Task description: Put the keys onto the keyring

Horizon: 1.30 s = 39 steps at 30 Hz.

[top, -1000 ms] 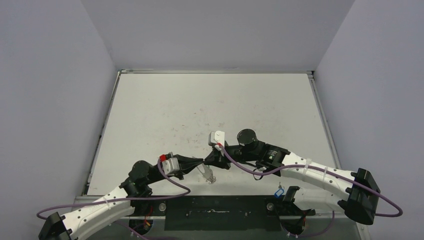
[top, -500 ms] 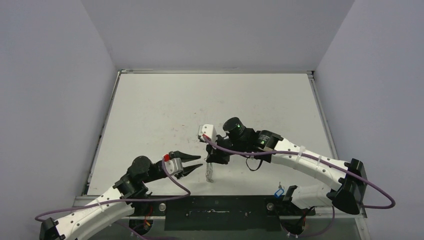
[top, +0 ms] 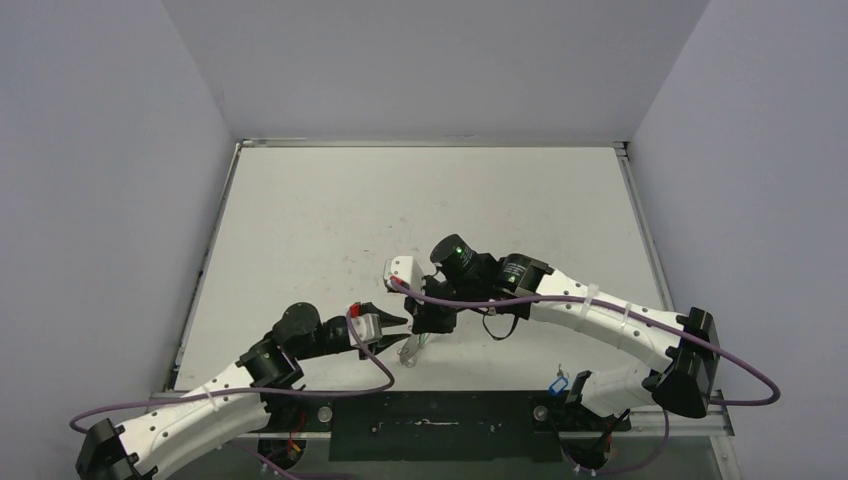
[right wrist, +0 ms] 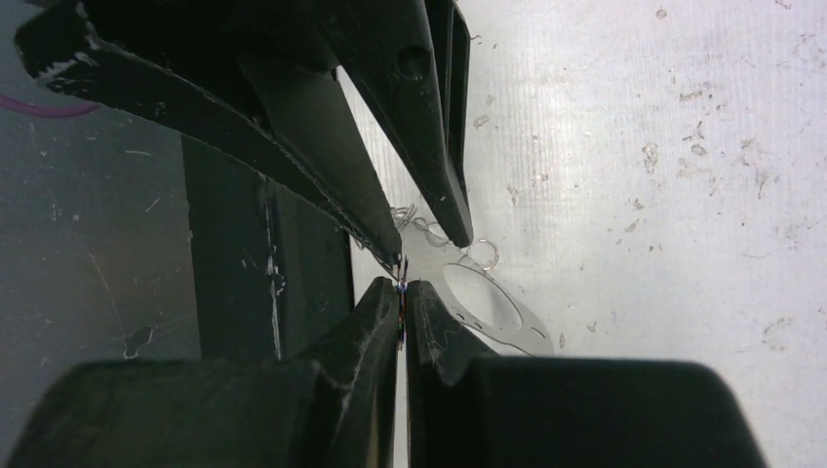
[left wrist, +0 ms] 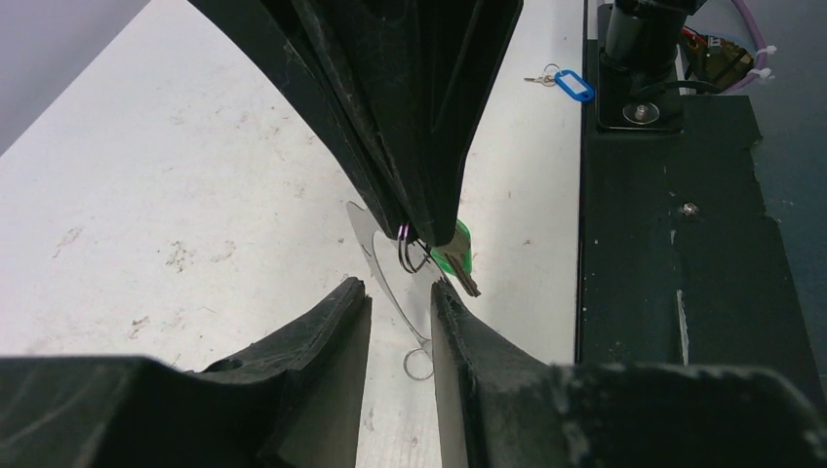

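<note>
My right gripper (top: 418, 331) (right wrist: 402, 285) is shut on the small dark split ring of the green key (left wrist: 454, 254), which hangs from its tips. Under it, its wide opening turned to the left wrist camera, is the pale-grey keyring (left wrist: 387, 280) (right wrist: 490, 304) (top: 411, 350) with a small loop (left wrist: 418, 364) at its end. My left gripper (top: 397, 332) (left wrist: 398, 286) faces the right one, tips just short of it. It stands open by a narrow gap with nothing pinched; the keyring's wire shows between its fingers. The blue key (left wrist: 572, 88) (top: 558, 384) lies apart by the right arm's base.
The black base plate (left wrist: 673, 253) (top: 430, 423) runs along the table's near edge just on the near side of both grippers. Purple cables (top: 460, 308) loop off each wrist. Grey walls close in the white table (top: 420, 210) on three sides.
The left gripper has opened from shut, drawn back a little and then come forward again. The right gripper has turned almost in place with the green key and the keyring under it.
</note>
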{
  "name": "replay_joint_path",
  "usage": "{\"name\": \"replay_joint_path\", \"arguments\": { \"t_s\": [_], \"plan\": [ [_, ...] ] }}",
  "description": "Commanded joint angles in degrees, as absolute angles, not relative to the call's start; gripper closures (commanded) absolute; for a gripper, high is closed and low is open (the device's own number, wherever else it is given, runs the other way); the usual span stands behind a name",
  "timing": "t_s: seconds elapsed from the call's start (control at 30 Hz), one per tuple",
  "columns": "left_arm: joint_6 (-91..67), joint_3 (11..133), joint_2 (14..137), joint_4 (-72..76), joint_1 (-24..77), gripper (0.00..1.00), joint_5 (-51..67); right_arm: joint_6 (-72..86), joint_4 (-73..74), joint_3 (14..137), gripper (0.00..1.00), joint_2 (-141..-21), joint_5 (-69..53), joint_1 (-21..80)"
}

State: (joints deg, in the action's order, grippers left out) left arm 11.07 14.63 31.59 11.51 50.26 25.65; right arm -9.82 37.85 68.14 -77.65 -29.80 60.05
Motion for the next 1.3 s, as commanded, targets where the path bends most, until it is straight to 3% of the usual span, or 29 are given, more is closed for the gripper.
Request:
{"name": "replay_joint_path", "arguments": {
  "t_s": [0.0, 0.43, 0.57, 0.7, 0.8, 0.9, 1.03, 1.13, 1.27],
  "plan": [
    [10.3, 17.1, 32.7, 16.5, 50.4, 0.73, 27.9, -9.9, 36.6, 70.5, 1.00, -77.7, -30.1, 60.6],
    [9.3, 16.9, 34.2, 20.5, 50.4, 0.76, 29.3, -9.7, 36.0, 70.1, 1.00, -77.9, -29.9, 60.8],
    [9.4, 16.9, 34.6, 20.6, 50.4, 0.82, 29.2, -9.7, 35.9, 70.1, 1.00, -77.9, -30.1, 60.9],
    [9.7, 17.2, 35.2, 20.1, 50.4, 1.00, 29.4, -9.7, 35.9, 70.1, 1.00, -77.8, -30.0, 60.9],
    [9.8, 17.3, 35.3, 19.9, 50.4, 1.00, 29.5, -9.9, 35.8, 70.0, 1.00, -77.3, -29.3, 60.9],
    [9.8, 17.0, 34.8, 19.9, 50.4, 1.00, 29.0, -10.1, 34.6, 69.4, 0.87, -76.2, -28.3, 60.8],
    [8.8, 15.5, 33.4, 22.3, 50.4, 1.00, 27.7, -10.9, 31.7, 66.6, 0.60, -72.6, -26.5, 60.7],
    [7.0, 13.1, 32.1, 26.5, 50.4, 1.00, 26.1, -11.4, 28.6, 63.1, 0.53, -68.8, -26.2, 60.4],
    [4.7, 9.8, 30.8, 33.4, 50.4, 1.00, 24.8, -12.2, 23.2, 58.0, 0.54, -64.1, -28.0, 59.5]
  ]
}}
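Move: Just off the left fingertips, some 2 cm to its right and 1 cm above the left hand point, the small ring is held in the right hand's closed fingers, about 1 cm left of and 1 cm below the right hand point. The gray plate hangs roughly 3 cm back, 1 cm to the right and 6 cm below the left hand; the green key is about 1 cm back, 4 cm to the right and 3 cm below it. Easing about 1 cm to its right and slightly up, the left hand brings its part-open fingers around the small ring and shuts them on it, while the right hand keeps still with its grip. Only then do the right fingers open and let go, that hand rising and drawing off to its right by about 1.5 cm as the left lifts the ring another centimetre. ##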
